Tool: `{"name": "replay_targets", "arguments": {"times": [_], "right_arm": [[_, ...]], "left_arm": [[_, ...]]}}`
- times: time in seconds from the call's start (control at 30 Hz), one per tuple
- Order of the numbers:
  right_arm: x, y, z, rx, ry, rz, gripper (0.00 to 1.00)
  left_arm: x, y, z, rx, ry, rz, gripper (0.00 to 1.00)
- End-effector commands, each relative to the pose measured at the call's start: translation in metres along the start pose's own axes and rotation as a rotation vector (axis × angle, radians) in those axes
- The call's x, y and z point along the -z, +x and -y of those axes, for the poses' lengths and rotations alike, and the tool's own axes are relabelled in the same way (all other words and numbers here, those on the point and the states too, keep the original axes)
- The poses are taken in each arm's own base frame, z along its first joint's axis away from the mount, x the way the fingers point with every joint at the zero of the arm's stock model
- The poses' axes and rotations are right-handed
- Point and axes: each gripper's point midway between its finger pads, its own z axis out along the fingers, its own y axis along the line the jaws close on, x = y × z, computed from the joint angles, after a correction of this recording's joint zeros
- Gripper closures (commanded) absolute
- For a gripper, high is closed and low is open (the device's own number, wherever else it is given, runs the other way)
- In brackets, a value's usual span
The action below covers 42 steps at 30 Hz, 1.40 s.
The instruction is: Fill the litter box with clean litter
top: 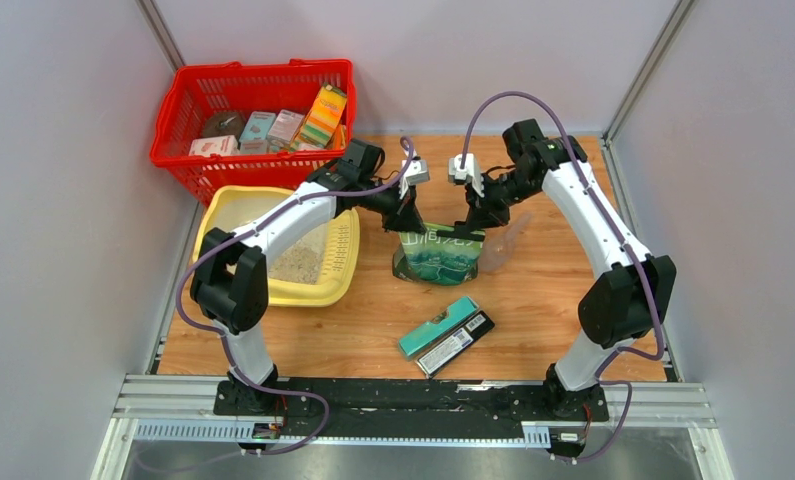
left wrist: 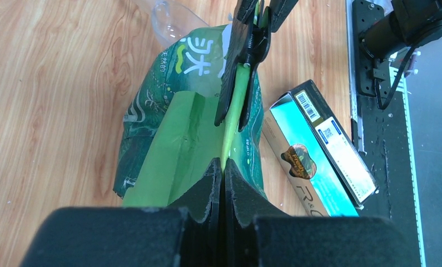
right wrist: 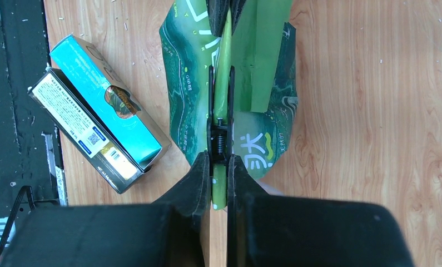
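The pale-yellow litter box point(top: 343, 255) sits at the left of the table, with a patch of beige clean litter point(top: 298, 263) in it, partly hidden by my left arm. A green printed bag point(top: 439, 255) stands at the middle. Its folded top edge carries a long black clip point(right wrist: 219, 111), also seen in the left wrist view point(left wrist: 238, 83). My left gripper point(left wrist: 222, 164) is shut on the bag's top edge point(left wrist: 229, 139) and also shows in the top view point(top: 406, 215). My right gripper point(right wrist: 219, 158) is shut on the clip's spring end, over the same edge, opposite the left one point(top: 475, 215).
A red mesh basket point(top: 188, 105) with packets stands behind the litter box. A translucent scoop point(top: 510, 235) lies just right of the bag. A teal box point(top: 438, 325) and a black box point(top: 458, 342) lie side by side in front of the bag.
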Motion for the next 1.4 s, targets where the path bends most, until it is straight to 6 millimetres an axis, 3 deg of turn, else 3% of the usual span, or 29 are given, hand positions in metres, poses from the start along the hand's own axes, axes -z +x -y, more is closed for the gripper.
{"name": "replay_targets", "arguments": {"times": [0.0, 0.43, 0.73, 0.87, 0.97, 1.0, 1.1, 1.2, 1.23, 1.3, 1.33, 1.37], "right_arm": [[-0.013, 0.023, -0.049, -0.196, -0.178, -0.084, 1.00], [-0.019, 0.031, -0.044, -0.197, -0.142, -0.109, 0.94], [-0.006, 0.013, -0.032, -0.164, -0.062, -0.089, 0.78], [0.005, 0.006, -0.023, -0.158, 0.004, -0.095, 0.51], [0.016, -0.003, -0.016, -0.164, 0.073, -0.089, 0.42], [0.020, -0.006, -0.016, -0.173, 0.090, -0.085, 0.40], [0.033, -0.016, -0.010, -0.167, 0.157, -0.067, 0.35], [0.049, -0.026, -0.001, -0.213, 0.268, -0.053, 0.26], [0.056, -0.024, 0.003, -0.263, 0.318, -0.068, 0.12], [0.066, -0.026, 0.004, -0.280, 0.377, -0.069, 0.00], [0.070, -0.022, 0.007, -0.295, 0.416, -0.091, 0.00], [0.071, -0.019, 0.009, -0.347, 0.450, -0.088, 0.00]], "left_arm": [[0.015, -0.018, 0.009, -0.039, -0.013, 0.036, 0.96], [0.019, -0.019, 0.009, -0.032, -0.021, 0.023, 0.92], [0.029, -0.025, 0.007, -0.077, -0.037, -0.010, 0.80], [0.033, -0.033, 0.006, -0.100, -0.056, -0.003, 0.66], [0.040, -0.043, 0.005, -0.121, -0.075, 0.013, 0.57], [0.044, -0.045, 0.002, -0.127, -0.087, 0.017, 0.44], [0.056, -0.052, -0.002, -0.133, -0.133, 0.026, 0.31], [0.078, -0.058, -0.008, -0.118, -0.229, 0.036, 0.29], [0.089, -0.065, -0.003, -0.126, -0.264, 0.051, 0.28], [0.104, -0.060, -0.007, -0.104, -0.356, 0.034, 0.28], [0.115, -0.066, 0.000, -0.126, -0.396, 0.045, 0.27], [0.118, -0.056, 0.000, -0.120, -0.422, 0.027, 0.28]]}}
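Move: The right fingers still hold the black clip, its middle about 3 cm left and 2 cm below. From that hand the bag's middle is roughly 8 cm left, 2 cm back and 11 cm down; the scoop lies some 5 cm right, level ahead, 19 cm down. The left fingers still pinch the bag's rim, with the clip about 10 cm to their right, level both ahead and in height. Both hands open; left leaves the bag rim up-left about 6 cm, right dips, then rises off the clip. ##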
